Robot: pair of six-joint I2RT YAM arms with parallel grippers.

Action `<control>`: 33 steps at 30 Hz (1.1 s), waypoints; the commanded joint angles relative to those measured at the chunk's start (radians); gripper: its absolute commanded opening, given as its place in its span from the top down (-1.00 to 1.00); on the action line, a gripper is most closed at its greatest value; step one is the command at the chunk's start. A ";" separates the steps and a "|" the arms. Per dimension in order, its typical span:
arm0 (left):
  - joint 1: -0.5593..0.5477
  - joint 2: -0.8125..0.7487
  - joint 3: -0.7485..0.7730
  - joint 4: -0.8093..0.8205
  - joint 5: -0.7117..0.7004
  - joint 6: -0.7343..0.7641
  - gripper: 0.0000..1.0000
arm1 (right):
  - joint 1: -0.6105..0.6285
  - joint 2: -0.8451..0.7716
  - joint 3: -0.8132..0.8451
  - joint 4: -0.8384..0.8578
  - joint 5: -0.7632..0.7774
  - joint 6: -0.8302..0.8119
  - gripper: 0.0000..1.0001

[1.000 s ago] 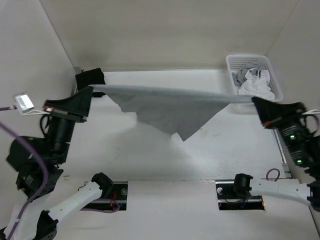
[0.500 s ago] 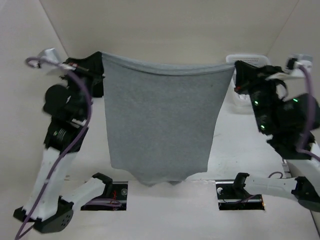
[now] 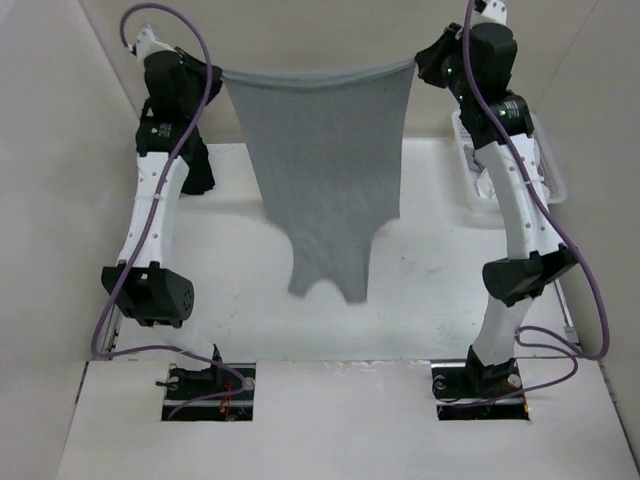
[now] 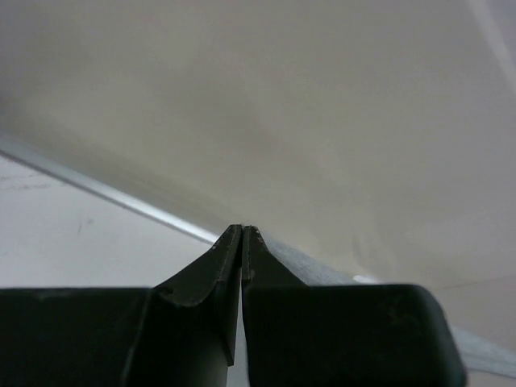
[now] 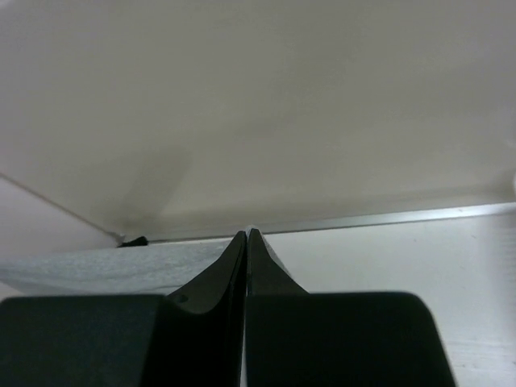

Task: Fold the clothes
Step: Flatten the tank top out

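Note:
The clothes, a grey tank top [image 3: 325, 170], hang in the air stretched between both raised arms, hem on top and straps dangling at the bottom near the table. My left gripper [image 3: 218, 75] is shut on the hem's left corner; my right gripper [image 3: 418, 66] is shut on the right corner. In the left wrist view the shut gripper [image 4: 243, 229] has a strip of the grey tank top [image 4: 322, 270] running off to the right. In the right wrist view the shut gripper [image 5: 246, 234] has the grey tank top [image 5: 97, 266] spreading to the left.
A black folded cloth [image 3: 196, 170] lies at the back left, partly behind the left arm. A white basket [image 3: 470, 165] stands at the back right behind the right arm. Side walls close in the white table [image 3: 430, 290].
Both arms have moved toward the back and come down a little, taking the tank top with them.

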 commanded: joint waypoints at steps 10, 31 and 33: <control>0.108 -0.212 -0.010 0.183 0.150 -0.080 1.00 | 0.000 -0.252 -0.068 0.014 -0.064 0.050 1.00; -0.105 -1.391 -1.423 -0.191 0.069 -0.124 0.99 | 0.539 -1.450 -1.780 -0.003 0.123 0.393 1.00; -0.137 -1.474 -1.437 -0.324 0.067 -0.158 0.99 | 0.678 -1.455 -1.783 -0.080 0.165 0.465 1.00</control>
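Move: Both my hands hold the tank top's hem corners high over the far part of the table. The bare patch it is to lie on has its middle about 41 cm below my left hand, 12 back and 19 right, and 45 below my right hand, 11 back and 20 left. The black cloth lies some 20 cm left and 4 ahead of my left hand, 38 lower; the basket is 27 cm right and 4 ahead of my right hand, 40 lower. I keep both hem corners pinched and, drawing back all the while, first swing both hands up about 10 cm, then bring them steeply down towards the table, ending some 20 to 27 cm below where they began and 30 to 35 cm closer to my base. My right hand tips down and turns counter-clockwise by roughly 20 degrees; my left changes its angle only slightly. ##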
